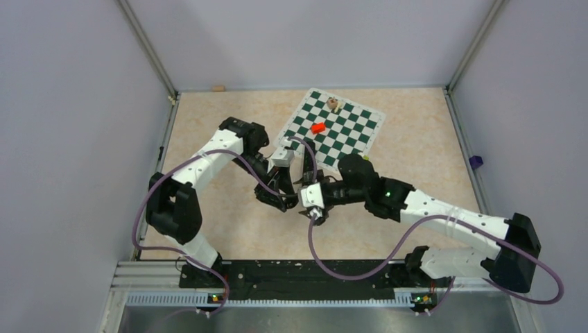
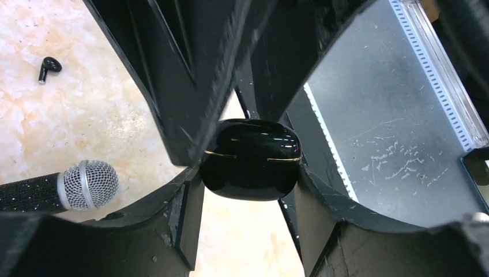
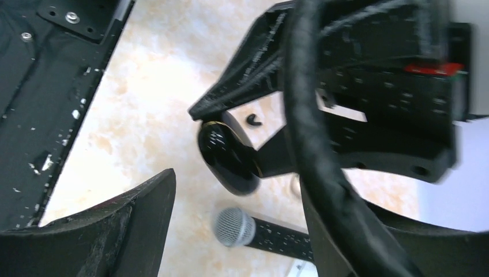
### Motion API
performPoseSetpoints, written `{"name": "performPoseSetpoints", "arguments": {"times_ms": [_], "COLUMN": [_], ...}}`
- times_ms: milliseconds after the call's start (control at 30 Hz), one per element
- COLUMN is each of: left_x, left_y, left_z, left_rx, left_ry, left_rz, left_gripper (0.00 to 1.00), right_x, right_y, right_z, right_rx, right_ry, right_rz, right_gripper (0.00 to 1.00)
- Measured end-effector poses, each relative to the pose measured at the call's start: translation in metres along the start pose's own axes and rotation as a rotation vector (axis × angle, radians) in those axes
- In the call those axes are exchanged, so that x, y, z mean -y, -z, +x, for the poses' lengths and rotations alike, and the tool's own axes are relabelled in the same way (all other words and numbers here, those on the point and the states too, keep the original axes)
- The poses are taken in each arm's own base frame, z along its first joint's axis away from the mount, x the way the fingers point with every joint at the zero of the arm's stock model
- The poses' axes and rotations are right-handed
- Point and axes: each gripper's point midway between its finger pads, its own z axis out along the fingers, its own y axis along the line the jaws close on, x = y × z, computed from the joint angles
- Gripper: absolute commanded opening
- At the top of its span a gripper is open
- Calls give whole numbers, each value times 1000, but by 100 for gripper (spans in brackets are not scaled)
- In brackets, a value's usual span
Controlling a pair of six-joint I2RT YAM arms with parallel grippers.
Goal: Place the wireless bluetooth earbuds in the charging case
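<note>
The glossy black charging case (image 2: 251, 158) hangs above the table, lid closed along its gold seam, with my left gripper (image 2: 245, 180) shut on its two sides. In the right wrist view the same case (image 3: 228, 158) shows ahead of my right gripper (image 3: 248, 196). That gripper is open, with its fingers closing on the case. One black earbud (image 2: 49, 66) lies on the table beyond the case, seen small in the right wrist view too (image 3: 252, 119). In the top view both grippers meet mid-table, left (image 1: 281, 198) and right (image 1: 315, 211). No other earbuds show.
A microphone (image 2: 86, 184) with a silver mesh head lies on the table below the case, also seen from the right wrist (image 3: 236, 227). A green-and-white chessboard (image 1: 333, 128) with a red piece (image 1: 318, 127) lies at the back. The metal rail (image 2: 403, 115) runs along the near edge.
</note>
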Motion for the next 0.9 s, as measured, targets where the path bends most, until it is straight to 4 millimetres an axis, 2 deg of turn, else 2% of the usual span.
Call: {"name": "performPoseSetpoints", "arguments": {"times_ms": [167, 233, 433, 667, 733, 800, 900], "left_x": [2, 3, 3, 4, 4, 4, 4], "left_y": [-1, -2, -2, -2, -2, -2, -2], "left_z": [-1, -1, -1, -1, -1, -1, -1], "left_rx": [0, 1, 0, 1, 3, 3, 3], "left_ry": [3, 4, 9, 15, 16, 16, 16], "left_rz": [7, 9, 11, 12, 13, 13, 13], "left_gripper": [47, 47, 47, 47, 47, 46, 47], "right_x": [13, 13, 2, 5, 5, 3, -2], "right_y": [17, 14, -1, -4, -5, -6, -10], "right_z": [-10, -11, 7, -1, -2, -2, -3], "right_rx": [16, 29, 16, 48, 52, 57, 65], "right_ry": [61, 72, 78, 124, 129, 133, 137], "right_rz": [53, 51, 19, 25, 20, 11, -10], "right_gripper": [68, 67, 57, 50, 41, 21, 1]}}
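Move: The closed black charging case is already held between the left fingertips. For the open right hand it lies about 2 cm to the left, level in the forward direction and roughly 1 cm lower. On the table some 17 cm below the right hand, the microphone's middle is about 7 cm ahead and 2 cm to the right. One black earbud lies about 12 cm to the left and the other about 14 cm to the right, both level with the hand. The right hand first bobs up about 2 cm and slightly right, away from the case, then comes back down and about 2 cm left to bring its fingertips around the free end of the case, ending about 1 cm nearer than it began. Its wrist turns a little, under 10 degrees, while the fingers close from wide to just over half open, one finger on each side of the case and seeming to start a pinch, as the left hand holds the case almost still. ##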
